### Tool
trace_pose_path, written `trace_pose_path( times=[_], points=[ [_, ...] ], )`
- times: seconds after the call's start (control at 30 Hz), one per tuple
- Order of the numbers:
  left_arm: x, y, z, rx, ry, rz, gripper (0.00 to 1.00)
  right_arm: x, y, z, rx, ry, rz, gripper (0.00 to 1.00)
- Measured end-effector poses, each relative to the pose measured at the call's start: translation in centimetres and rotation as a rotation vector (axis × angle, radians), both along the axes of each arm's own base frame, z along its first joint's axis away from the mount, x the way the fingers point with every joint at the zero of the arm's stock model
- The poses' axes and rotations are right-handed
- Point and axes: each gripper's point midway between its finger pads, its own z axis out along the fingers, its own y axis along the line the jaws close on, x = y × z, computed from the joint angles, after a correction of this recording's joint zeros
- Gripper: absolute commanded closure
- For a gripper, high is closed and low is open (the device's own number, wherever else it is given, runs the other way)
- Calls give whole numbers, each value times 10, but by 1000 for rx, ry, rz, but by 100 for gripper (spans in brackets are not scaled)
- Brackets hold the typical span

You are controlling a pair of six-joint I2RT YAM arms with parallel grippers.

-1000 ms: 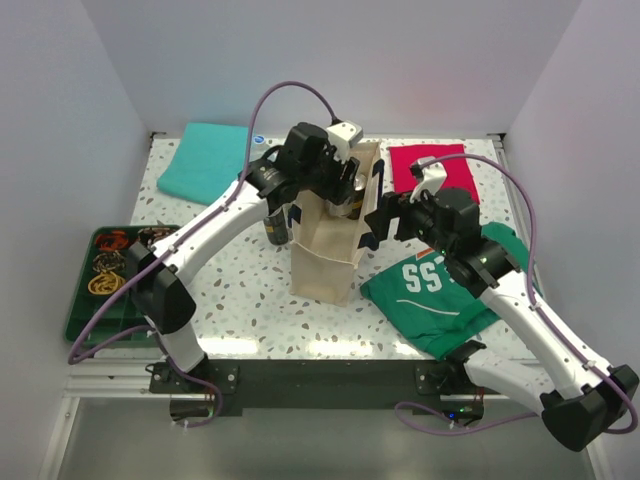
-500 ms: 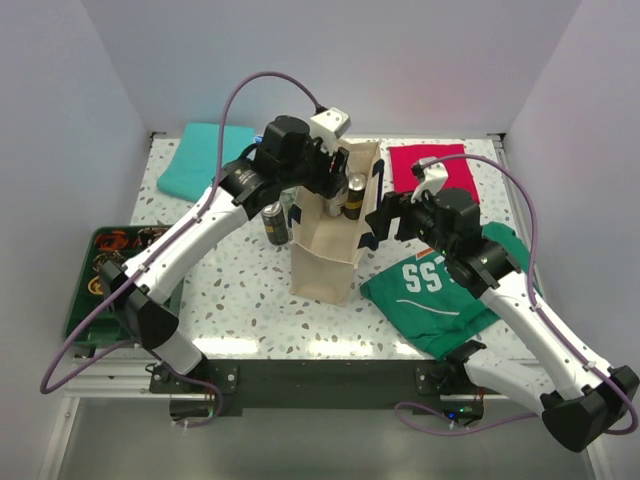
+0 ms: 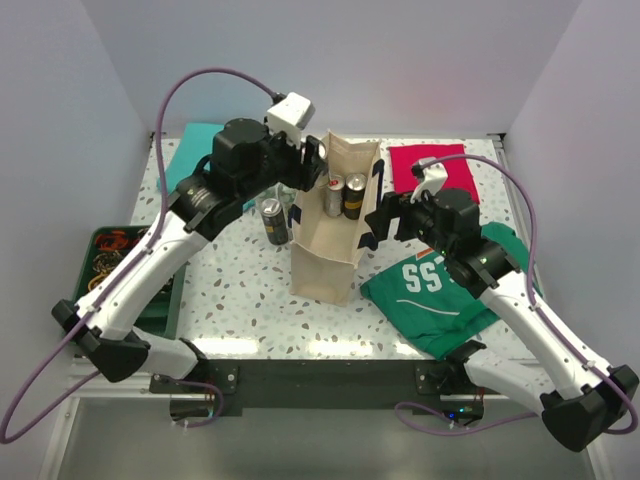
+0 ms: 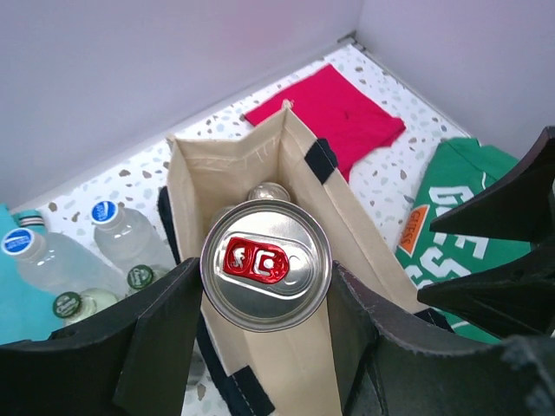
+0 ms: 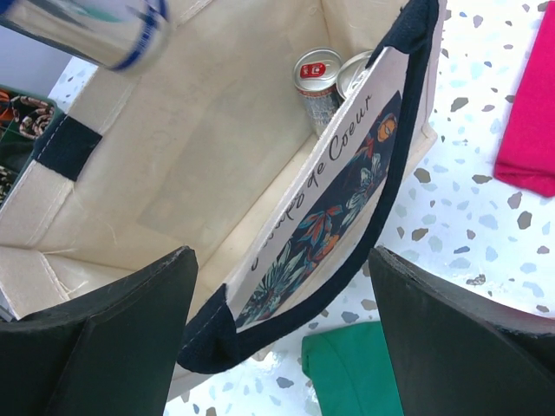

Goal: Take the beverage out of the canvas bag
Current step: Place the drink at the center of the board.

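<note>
The beige canvas bag (image 3: 325,255) stands upright mid-table with its mouth open. My left gripper (image 4: 264,269) is shut on a silver beverage can with a red tab (image 4: 264,264) and holds it above the bag's mouth. That can shows in the right wrist view as a blue-striped can (image 5: 95,30) over the bag (image 5: 191,130). Two more cans (image 5: 316,74) stand inside the bag at its far end. My right gripper (image 5: 282,256) is open. Its fingers straddle the bag's right wall and navy strap (image 5: 347,260).
A dark can (image 3: 272,220) stands on the table left of the bag. Water bottles (image 4: 130,234) stand beside a teal cloth (image 3: 205,160). A red cloth (image 3: 430,165) is back right, a green jersey (image 3: 450,290) front right, and a green tray (image 3: 160,305) far left.
My left arm has risen and drawn back to the left, lifting the can up from inside the bag to above its mouth. The right arm has not moved.
</note>
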Motion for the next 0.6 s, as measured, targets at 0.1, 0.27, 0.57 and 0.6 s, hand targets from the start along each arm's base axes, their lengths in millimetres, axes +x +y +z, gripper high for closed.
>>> trace_pose_path(
  times=[0.1, 0.27, 0.57, 0.6],
  points=[
    [-4, 14, 14, -27, -47, 46, 100, 1, 0, 0, 1, 1, 0, 15],
    [-2, 48, 22, -40, -106, 201, 100, 3, 3, -3, 1, 5, 4, 15],
    [8, 85, -6, 25, -101, 408, 100, 8, 8, -13, -10, 35, 10, 15],
    [9, 90, -9, 35, -100, 433, 100, 8, 8, -14, -10, 37, 12, 15]
  ],
)
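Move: The can still in the left fingers is bound for the board left of the bag, its likely spot about 16 cm left, 3 cm ahead and 39 cm below the left hand. The standing can is roughly 10 cm left and 4 cm ahead, the bag's middle 7 cm right and 4 cm ahead, the nearer blue-cap bottle 6 cm left and 22 cm ahead. From the right hand that spot lies about 30 cm left, 6 cm ahead and 27 cm down. The can, already clear of the bag and still pinched, is carried about 9 cm left by the left hand, away from the bag towards the board with the standing can. It rises some 2 cm at first, then starts sinking and ends about 1 cm below its starting height, while the wrist swings some 25 degrees counter-clockwise. ##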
